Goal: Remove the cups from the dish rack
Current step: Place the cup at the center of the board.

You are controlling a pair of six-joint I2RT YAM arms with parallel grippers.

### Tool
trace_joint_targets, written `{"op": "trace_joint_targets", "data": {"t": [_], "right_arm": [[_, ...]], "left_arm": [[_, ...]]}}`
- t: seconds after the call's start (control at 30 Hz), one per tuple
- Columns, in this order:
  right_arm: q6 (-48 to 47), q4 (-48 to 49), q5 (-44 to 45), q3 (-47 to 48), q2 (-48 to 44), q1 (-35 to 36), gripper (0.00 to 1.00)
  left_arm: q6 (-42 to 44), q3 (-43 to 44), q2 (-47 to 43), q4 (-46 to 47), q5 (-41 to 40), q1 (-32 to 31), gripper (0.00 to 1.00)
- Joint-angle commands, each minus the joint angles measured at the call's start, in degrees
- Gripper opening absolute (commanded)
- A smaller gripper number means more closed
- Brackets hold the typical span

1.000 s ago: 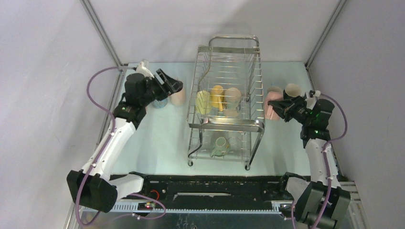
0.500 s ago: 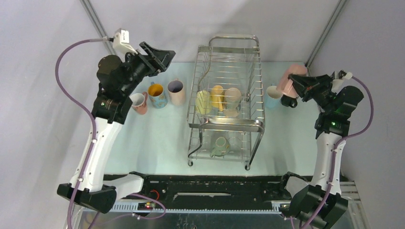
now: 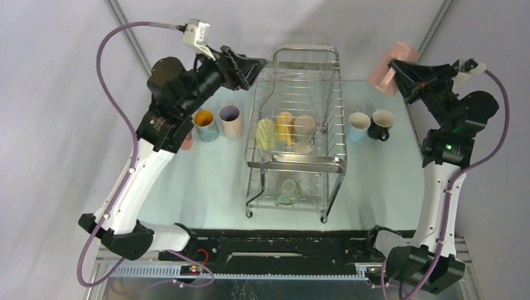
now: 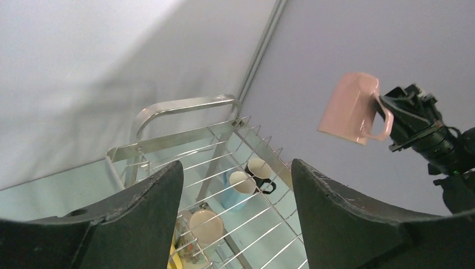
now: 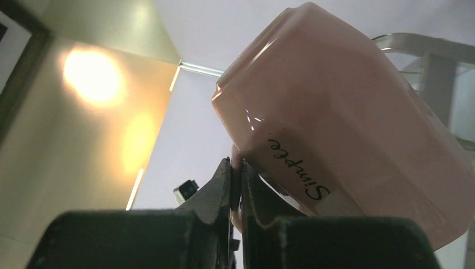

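Note:
The chrome dish rack (image 3: pixel 296 164) stands mid-table. Its upper tier holds yellow (image 3: pixel 265 133), orange (image 3: pixel 284 127) and cream (image 3: pixel 304 128) cups; a pale green cup (image 3: pixel 288 192) lies on the lower tier. My right gripper (image 3: pixel 400 70) is raised high at the back right, shut on the handle of a pink cup (image 3: pixel 390 67), which fills the right wrist view (image 5: pixel 358 129) and shows in the left wrist view (image 4: pixel 350 109). My left gripper (image 3: pixel 250 65) is open and empty, raised above the rack's back left corner (image 4: pixel 185 131).
An orange-lined cup (image 3: pixel 205 125) and a pink cup (image 3: pixel 230 120) stand left of the rack, with another cup mostly hidden behind my left arm. A light blue cup (image 3: pixel 358 126) and a black cup (image 3: pixel 380 124) stand right of it. Grey walls close the back and sides.
My right gripper has lifted the pink cup from the table up and back to the right. My left gripper has risen from the cups on the left and swung right toward the rack.

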Motion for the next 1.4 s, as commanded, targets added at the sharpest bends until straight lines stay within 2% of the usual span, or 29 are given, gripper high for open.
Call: {"op": "trace_joint_targets", "data": {"t": [0.0, 0.3, 0.6, 1.1, 1.37], "right_arm": [[3.9, 4.8, 4.9, 6.6, 0.7, 3.7, 0.00], [3.6, 2.4, 11.2, 15.7, 4.6, 14.6, 0.00], [3.8, 2.2, 18.4, 18.7, 6.6, 25.5, 0.00], [2.2, 3.1, 23.6, 21.8, 11.5, 36.9, 0.00], [3.5, 5.5, 24.5, 21.1, 12.5, 39.7, 0.00]], "left_arm": [[6.1, 3.3, 2.6, 4.5, -1.6, -4.0, 0.77], [16.2, 3.6, 6.6, 9.4, -5.2, -11.3, 0.78], [22.2, -4.5, 6.2, 21.2, -9.2, -13.3, 0.79], [29.4, -18.7, 5.6, 43.0, -11.4, -15.0, 0.78], [30.9, -19.5, 7.2, 49.3, -11.8, -15.2, 0.74]]}}
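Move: The pink cup hangs mouth-down from the right gripper, about 33 cm to the left gripper's right, 3 cm farther out and some 4 cm lower. From the right hand, the open left gripper, its goal, lies about 33 cm to the left, level in reach and 2 cm higher. Between them, the dish rack's middle is 12 cm right of the left hand, 2 cm ahead and 25 cm down. The blue cup on the board is about 20 cm ahead of the right hand, 4 cm right and 42 cm down. Swing the right gripper, still pinching the pink cup by its handle, about 17 cm left over the rack to the left gripper, rising some 7 cm early on and turning counter-clockwise. Bring the left gripper right to meet it, sinking slightly overall, fingers kept open and tilted up about 30 degrees. ##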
